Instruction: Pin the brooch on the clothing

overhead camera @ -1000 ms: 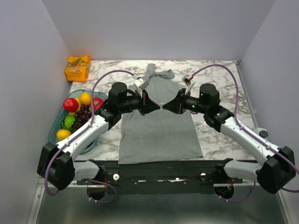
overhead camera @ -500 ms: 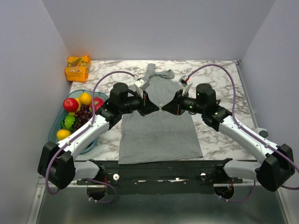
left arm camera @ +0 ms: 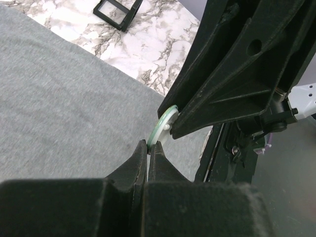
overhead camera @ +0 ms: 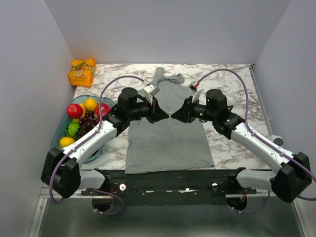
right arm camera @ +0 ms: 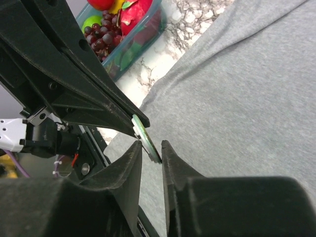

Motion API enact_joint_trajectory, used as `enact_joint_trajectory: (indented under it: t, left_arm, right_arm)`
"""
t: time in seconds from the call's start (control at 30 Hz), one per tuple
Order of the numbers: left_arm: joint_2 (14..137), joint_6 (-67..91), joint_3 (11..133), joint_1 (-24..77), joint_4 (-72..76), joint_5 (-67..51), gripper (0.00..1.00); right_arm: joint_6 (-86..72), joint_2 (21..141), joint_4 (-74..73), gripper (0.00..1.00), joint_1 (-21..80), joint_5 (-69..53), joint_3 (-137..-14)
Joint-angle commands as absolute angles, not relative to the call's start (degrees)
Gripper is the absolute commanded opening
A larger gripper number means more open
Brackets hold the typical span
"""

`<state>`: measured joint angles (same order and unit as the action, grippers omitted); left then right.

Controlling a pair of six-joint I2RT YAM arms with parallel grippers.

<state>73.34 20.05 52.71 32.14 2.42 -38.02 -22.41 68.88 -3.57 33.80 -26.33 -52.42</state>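
Note:
The clothing (overhead camera: 168, 140) is a grey tank top lying flat on the marble table, straps to the far side. Both grippers meet tip to tip above its chest. My left gripper (overhead camera: 165, 114) (left arm camera: 149, 144) is shut on the rim of the brooch (left arm camera: 163, 124) (right arm camera: 146, 137), a small green-edged disc seen edge-on. My right gripper (overhead camera: 175, 115) (right arm camera: 151, 147) is open, its fingers standing either side of the disc's other rim with a gap. Grey cloth (left arm camera: 64, 98) (right arm camera: 237, 89) lies below both grippers. The brooch's coloured face does not show.
A blue tub (overhead camera: 58, 132) of fruit stands at the table's left edge. An orange snack pack (overhead camera: 82, 71) lies in the far left corner. A black square frame (left arm camera: 117, 10) lies on the marble beyond the cloth. Walls close in on three sides.
My right gripper's jaws have widened around the brooch's rim. The right arm has sunk slightly. The left gripper stays shut on the brooch.

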Motion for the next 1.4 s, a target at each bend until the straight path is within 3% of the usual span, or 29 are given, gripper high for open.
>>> enact_joint_trajectory:
  t: [0.0, 0.1, 0.23, 0.33, 0.47, 0.57, 0.63, 0.97, 1.07, 1.37]
  left_arm:
    - [74.2, 19.1, 55.0, 32.4, 1.5, -36.7, 0.00]
    - [74.1, 18.6, 55.1, 32.1, 1.0, -35.9, 0.00]
    - [73.9, 17.5, 55.5, 31.7, 0.1, -34.2, 0.00]
    - [73.7, 17.0, 55.7, 31.4, -1.8, -32.7, 0.00]
    - [74.2, 12.9, 58.0, 30.8, -7.5, -26.8, 0.00]
    - [74.0, 6.4, 59.8, 30.8, -13.9, -13.1, 0.00]
    - [74.3, 3.5, 61.1, 30.8, -16.9, -1.4, 0.00]
    - [85.4, -7.9, 71.6, 31.7, -23.7, 24.1, 0.00]
    - [90.0, -10.3, 74.5, 31.7, -25.5, 28.2, 0.00]
    - [95.8, -8.8, 77.1, 30.4, -26.8, 22.1, 0.00]
  right_arm:
    - [-22.2, 65.9, -4.1, 0.33, 34.6, -24.2, -51.4]
    - [-22.7, 63.9, -4.4, 0.41, 34.6, -22.4, -50.5]
    - [-22.9, 60.9, -6.1, 0.59, 34.6, -20.5, -50.0]
    - [-23.0, 58.0, -7.3, 0.66, 34.6, -19.2, -49.7]
    - [-23.6, 55.0, -8.4, 0.67, 34.6, -16.6, -49.4]
    - [-23.7, 54.6, -10.3, 0.67, 34.6, -12.8, -49.6]
    - [-23.1, 55.6, -10.9, 0.67, 34.6, -10.4, -49.5]
    - [-24.8, 66.3, -4.3, 0.67, 34.7, -8.7, -52.7]
    - [-26.7, 71.4, -3.2, 0.67, 35.0, -8.1, -55.1]
    - [-30.7, 91.9, -4.1, 0.66, 38.1, -1.2, -61.0]
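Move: The brooch is already in the left fingers, high above the shirt, and the shirt's upper left chest lies about 15 cm ahead, 13 cm left and 20 cm below. The fruit basket is roughly 42 cm to this hand's left, nearly level with it, and the bunched shoulder some 32 cm straight ahead. From the right hand, whose fingers still straddle the brooch about 2 cm to its left, that chest patch is some 15 cm ahead, 16 cm left and 20 cm below. The right fingers spread wide and come free of the brooch, the hand lifting about 5 cm while backing off to the right, then it swings forward and left and sinks some 12 cm towards the shirt, its fingers turning to point more forward. The left hand keeps its pinch on the brooch and, after a short hold, carries it about 15 cm forward and as far left, sinking 8 cm mostly late on, while the wrist turns some 70 degrees so that the fingers swing from pointing right to pointing forward and down over the shirt's upper left edge. ##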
